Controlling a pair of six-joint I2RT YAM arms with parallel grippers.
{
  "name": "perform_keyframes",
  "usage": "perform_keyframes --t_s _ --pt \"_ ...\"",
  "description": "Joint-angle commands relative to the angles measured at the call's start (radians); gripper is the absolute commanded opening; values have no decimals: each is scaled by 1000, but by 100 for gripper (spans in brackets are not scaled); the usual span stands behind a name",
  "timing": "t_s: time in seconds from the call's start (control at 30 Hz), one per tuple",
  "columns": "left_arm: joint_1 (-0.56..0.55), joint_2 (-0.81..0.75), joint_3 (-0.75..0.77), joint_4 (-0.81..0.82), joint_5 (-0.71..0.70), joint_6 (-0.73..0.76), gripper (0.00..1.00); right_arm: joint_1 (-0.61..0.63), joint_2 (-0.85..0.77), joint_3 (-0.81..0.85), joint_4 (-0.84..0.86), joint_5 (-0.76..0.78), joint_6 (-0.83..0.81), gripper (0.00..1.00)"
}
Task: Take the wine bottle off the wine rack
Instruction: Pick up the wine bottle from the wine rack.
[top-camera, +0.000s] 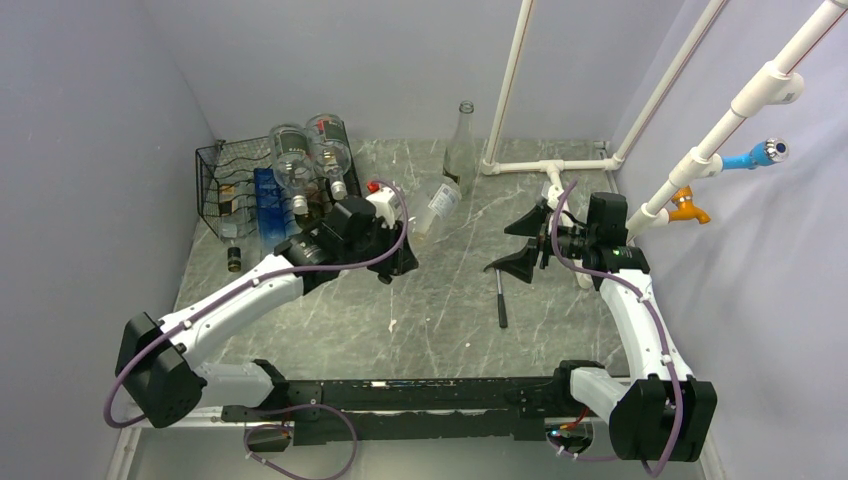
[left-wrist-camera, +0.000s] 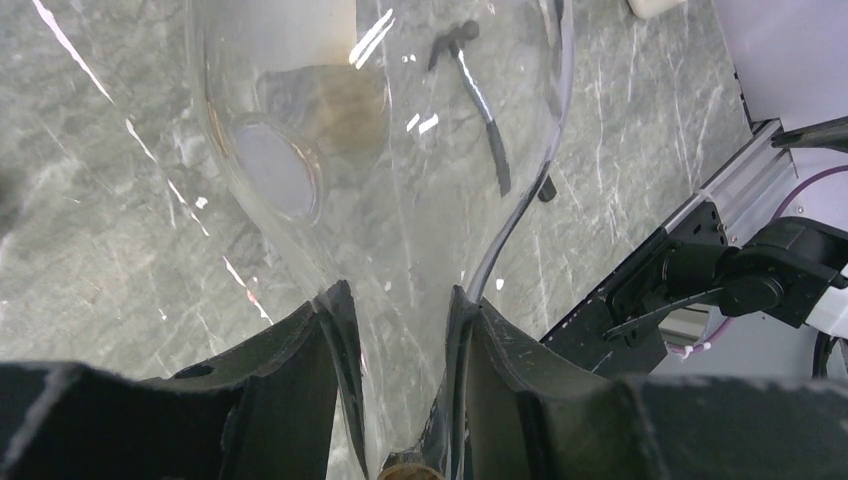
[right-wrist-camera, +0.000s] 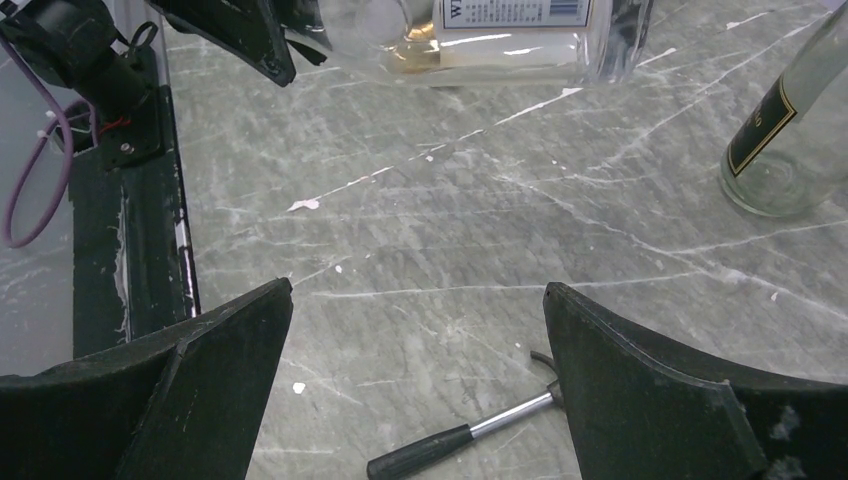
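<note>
The black wire wine rack (top-camera: 214, 190) stands at the back left, with two clear bottles (top-camera: 292, 160) lying on top and a blue one (top-camera: 268, 205) at its front. My left gripper (top-camera: 405, 245) is right of the rack, shut on the neck of a clear wine bottle (top-camera: 437, 205) with a white label. In the left wrist view both fingers (left-wrist-camera: 335, 330) pinch the glass neck and the bottle (left-wrist-camera: 400, 150) stretches away over the table. My right gripper (top-camera: 518, 243) stands open, nothing between its fingers (right-wrist-camera: 230, 350), and sees the held bottle (right-wrist-camera: 500, 40) ahead.
A hammer (top-camera: 500, 300) lies on the marble table below my right gripper, also the hammer (right-wrist-camera: 460, 440) in its wrist view. An upright clear bottle (top-camera: 461, 145) stands at the back centre. White pipes (top-camera: 540, 165) run along the back right. A dark bottle neck (top-camera: 233, 258) pokes from the rack's front.
</note>
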Motion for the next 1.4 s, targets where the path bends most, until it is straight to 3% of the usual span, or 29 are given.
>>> perform_keyframes --t_s 0.0,0.43,0.63,0.73,1.03,1.37 --pt "-16 -47 38 272 0 -12 0 -5 -10 10 -22 -38 -57 100" --pt "-40 -40 3 220 61 -73 0 -4 10 29 -137 -26 -244 100" --pt "-43 -16 17 178 109 -76 0 53 39 73 -372 -45 -638 100" --pt "-47 6 28 145 132 -84 0 125 55 90 -414 2 -722 100" --pt "-65 58 29 114 188 -110 0 296 132 160 -380 270 -826 100" --pt "-98 105 44 114 228 -131 0 440 216 144 -228 349 -823 100"
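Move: The left hand already holds the wine bottle by its neck, body out forward and right; the open right gripper it is taken to lies about 19 cm to its right and 2 cm ahead. From the right hand the bottle's body is some 13 cm left, 7 cm ahead, roughly level. Also from the right hand, the standing bottle is about 19 cm ahead, 8 cm left and 8 cm below, the hammer 20 cm below, 3 cm back and 1 cm left. Left draws held wine bottle down and back about 7 cm; open right sinks leftward, turning counter-clockwise, towards it. ##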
